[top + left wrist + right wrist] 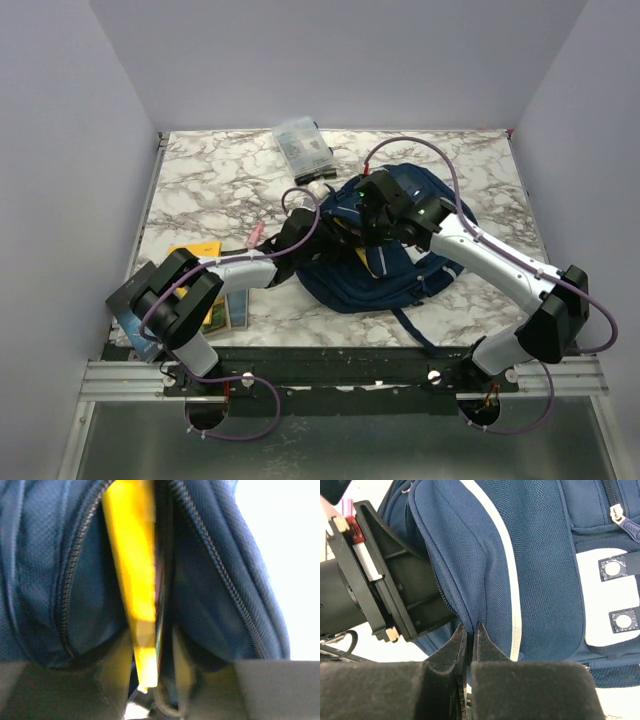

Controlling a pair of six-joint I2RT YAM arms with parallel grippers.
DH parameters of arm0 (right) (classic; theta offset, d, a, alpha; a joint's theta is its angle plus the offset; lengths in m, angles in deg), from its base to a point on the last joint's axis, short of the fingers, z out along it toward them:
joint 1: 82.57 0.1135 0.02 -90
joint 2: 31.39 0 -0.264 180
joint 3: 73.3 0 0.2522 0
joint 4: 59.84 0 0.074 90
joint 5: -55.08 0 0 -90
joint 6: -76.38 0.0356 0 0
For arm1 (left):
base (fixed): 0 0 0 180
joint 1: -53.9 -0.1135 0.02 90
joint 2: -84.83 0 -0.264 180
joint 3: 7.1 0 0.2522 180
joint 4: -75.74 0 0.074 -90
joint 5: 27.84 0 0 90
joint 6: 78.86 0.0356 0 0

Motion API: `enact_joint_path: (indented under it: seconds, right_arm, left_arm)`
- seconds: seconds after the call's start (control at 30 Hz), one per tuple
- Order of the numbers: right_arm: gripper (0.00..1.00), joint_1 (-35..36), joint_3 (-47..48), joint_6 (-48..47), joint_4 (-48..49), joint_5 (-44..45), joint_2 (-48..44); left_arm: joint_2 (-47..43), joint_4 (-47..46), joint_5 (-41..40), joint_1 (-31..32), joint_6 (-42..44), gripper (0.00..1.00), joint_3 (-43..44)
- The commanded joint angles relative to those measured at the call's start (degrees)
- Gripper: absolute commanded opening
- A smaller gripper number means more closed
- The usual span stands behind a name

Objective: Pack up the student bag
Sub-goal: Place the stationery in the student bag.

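The student bag (405, 275), a navy backpack, lies in the middle of the marble table (200, 180). My left gripper (152, 655) reaches into its unzipped mouth (75, 580) with a thin yellow book (132, 570) standing between the fingers. The left finger lies against the book, and a narrow dark gap shows on the right side. My right gripper (470, 630) is shut on a fold of the bag's fabric (540, 570) by the zipper edge and holds the opening up. The left arm's black wrist (385, 595) is just beside it.
A clear plastic pouch (302, 145) lies at the back of the table. Flat books (200, 252) and a dark card (135, 312) rest at the front left beside the left arm. A dark strap (410, 330) trails toward the front edge. Walls close in both sides.
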Motion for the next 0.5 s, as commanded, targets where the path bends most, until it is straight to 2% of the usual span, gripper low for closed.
enact_joint_path:
  seconds: [0.0, 0.1, 0.3, 0.43, 0.47]
  right_arm:
    - [0.01, -3.16, -1.81, -0.74, 4.83, -5.67, -5.16]
    - [0.01, -3.78, -2.47, -1.31, 4.02, -4.84, -5.67]
    - [0.01, -7.2, -5.77, -2.1, 4.63, -8.1, -8.68]
    - [0.01, -7.48, -7.07, -2.9, 4.24, -9.69, -10.38]
    - [0.01, -7.48, -7.56, -3.42, 4.17, -10.01, -11.0]
  left_arm:
    - [-0.39, -3.81, 5.18, -0.05, 2.69, 0.56, -1.31]
    - [-2.46, -3.81, 7.42, -0.72, 6.19, 0.69, -2.71]
    - [-7.56, -3.74, 15.14, -3.25, 10.42, 0.78, -6.26]
    - [-16.49, -3.83, 17.05, -5.82, 17.07, 0.86, -12.88]
    - [-18.82, -3.7, 17.99, -7.11, 21.09, 0.96, -14.02]
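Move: The stationery, a yellow flat box, stands tipped into the open bag between the left fingers; its middle is about 3 cm back and 3 cm right of the left hand, 3 cm lower. The bag's middle lies some 14 cm right of that hand, level with it and 6 cm below; a white ball sits roughly 17 cm ahead and 8 cm left, on the table. From the right hand, gripping the bag's edge, the box is about 5 cm left, 3 cm back and 6 cm below. The left hand lets go of the stationery box, its fingers spreading from around the box to nearly wide open as it draws back about 4 cm, then also swings some 3 cm left and rises a little out of the bag's mouth, turning roughly 10 degrees clockwise with the fingertips lifting. Meanwhile the right hand stays shut on the fabric beside the opening and pulls it about 3.5 cm to the right, away from the left hand. ##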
